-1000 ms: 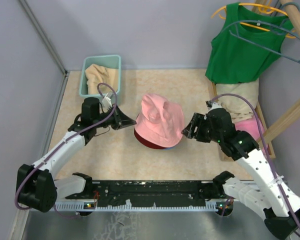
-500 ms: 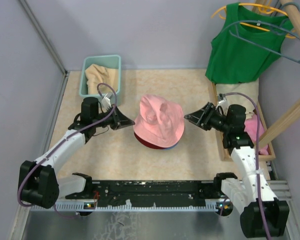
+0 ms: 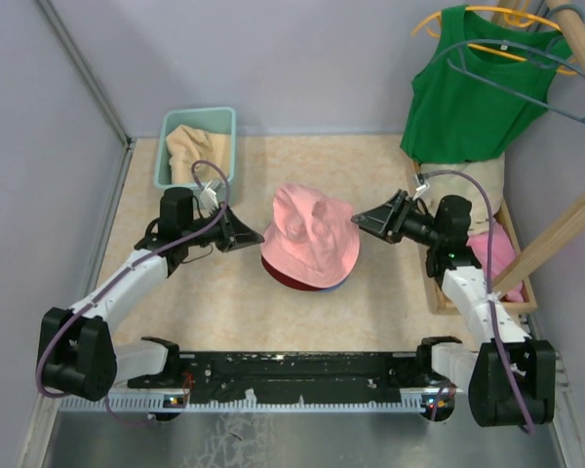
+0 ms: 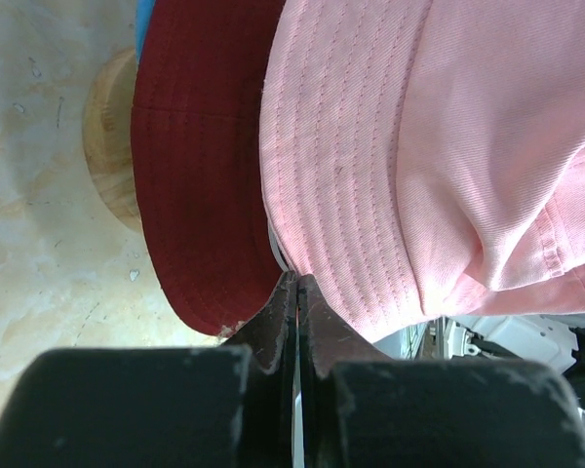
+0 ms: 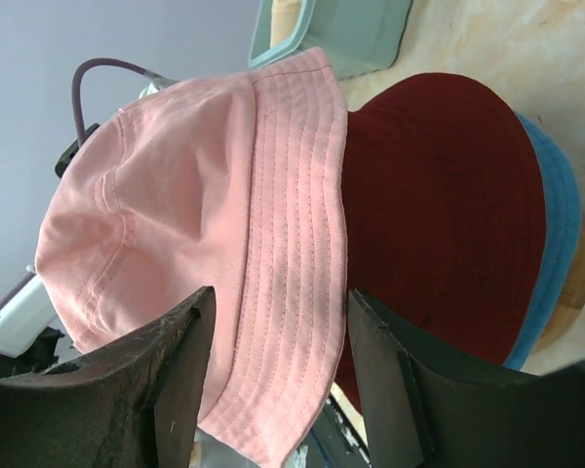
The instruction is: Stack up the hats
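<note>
The pink hat [image 3: 310, 234] sits on top of the dark red hat [image 3: 289, 281], with the blue hat [image 5: 558, 210] beneath, mid-table. My left gripper [image 3: 261, 239] is shut at the pink brim's left edge; in the left wrist view its fingertips [image 4: 294, 281] meet where the pink hat [image 4: 400, 146] and dark red hat [image 4: 195, 166] brims join. My right gripper [image 3: 363, 222] is open just right of the stack; in its wrist view the gripper [image 5: 273, 341] straddles the pink brim [image 5: 292, 214] without touching. The beige hat [image 3: 191, 146] lies in the teal basket.
The teal basket [image 3: 166, 146] stands at the back left. A green tank top [image 3: 468, 93] hangs at the back right above a wooden crate [image 3: 431, 292] with pink and beige cloth. A round wooden base [image 4: 109, 146] shows under the stack.
My right gripper has moved along the pink hat's right brim and risen a little toward the back. The pink hat sits on the stack much as before. The left gripper has not moved.
</note>
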You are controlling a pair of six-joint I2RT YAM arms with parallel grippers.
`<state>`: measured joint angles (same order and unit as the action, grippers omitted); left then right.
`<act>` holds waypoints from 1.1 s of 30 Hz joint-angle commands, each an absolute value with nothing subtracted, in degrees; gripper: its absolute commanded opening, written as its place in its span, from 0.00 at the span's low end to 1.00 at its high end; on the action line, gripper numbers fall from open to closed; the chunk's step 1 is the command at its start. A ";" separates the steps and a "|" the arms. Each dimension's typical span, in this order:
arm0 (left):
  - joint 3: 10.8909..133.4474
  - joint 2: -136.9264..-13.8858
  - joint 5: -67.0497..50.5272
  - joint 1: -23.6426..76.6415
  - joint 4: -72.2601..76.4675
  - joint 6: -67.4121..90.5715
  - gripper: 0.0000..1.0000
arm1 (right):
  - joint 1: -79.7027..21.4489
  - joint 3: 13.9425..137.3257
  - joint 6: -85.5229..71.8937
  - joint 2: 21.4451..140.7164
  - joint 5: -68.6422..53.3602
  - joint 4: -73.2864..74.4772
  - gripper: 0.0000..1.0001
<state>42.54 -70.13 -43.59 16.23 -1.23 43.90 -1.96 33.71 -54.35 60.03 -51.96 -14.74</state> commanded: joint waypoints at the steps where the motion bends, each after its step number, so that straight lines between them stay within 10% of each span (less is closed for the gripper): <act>1: 44.56 -70.65 -45.12 15.81 1.18 43.82 0.00 | -2.05 33.75 -55.03 61.07 -53.95 -20.26 0.57; 8: 44.48 -71.40 -45.50 15.75 2.16 44.35 0.00 | -4.40 32.40 -55.68 62.75 -53.47 -22.23 0.43; 13: 44.60 -71.94 -45.43 15.73 2.62 44.42 0.00 | -6.85 31.63 -57.20 64.77 -51.02 -25.57 0.02; 33: 39.13 -72.90 -46.59 10.95 4.43 39.79 0.00 | -3.79 27.30 -48.40 63.03 -45.79 -15.52 0.00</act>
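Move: The right hand's open fingers already straddle the right edge of the pink hat's brim; the hat's middle lies about 9 cm to that hand's left, 3 cm back and roughly level. The dark red hat is some 10 cm left, 5 cm back and 6 cm below, with the blue hat about 2 cm under it. From the left hand, still pinching the opposite brim, the pink hat's middle lies about 10 cm right, 1 cm ahead and 4 cm up. Ease the right gripper about 2 cm left and slightly down, shutting its fingers on the pink hat's right brim, then draw back right by the same amount and bring that side some 4 cm further down beside the dark red hat. Keep the left pinch shut; hold it nearly still at first, then shift it a little left and forward, sinking slightly. ##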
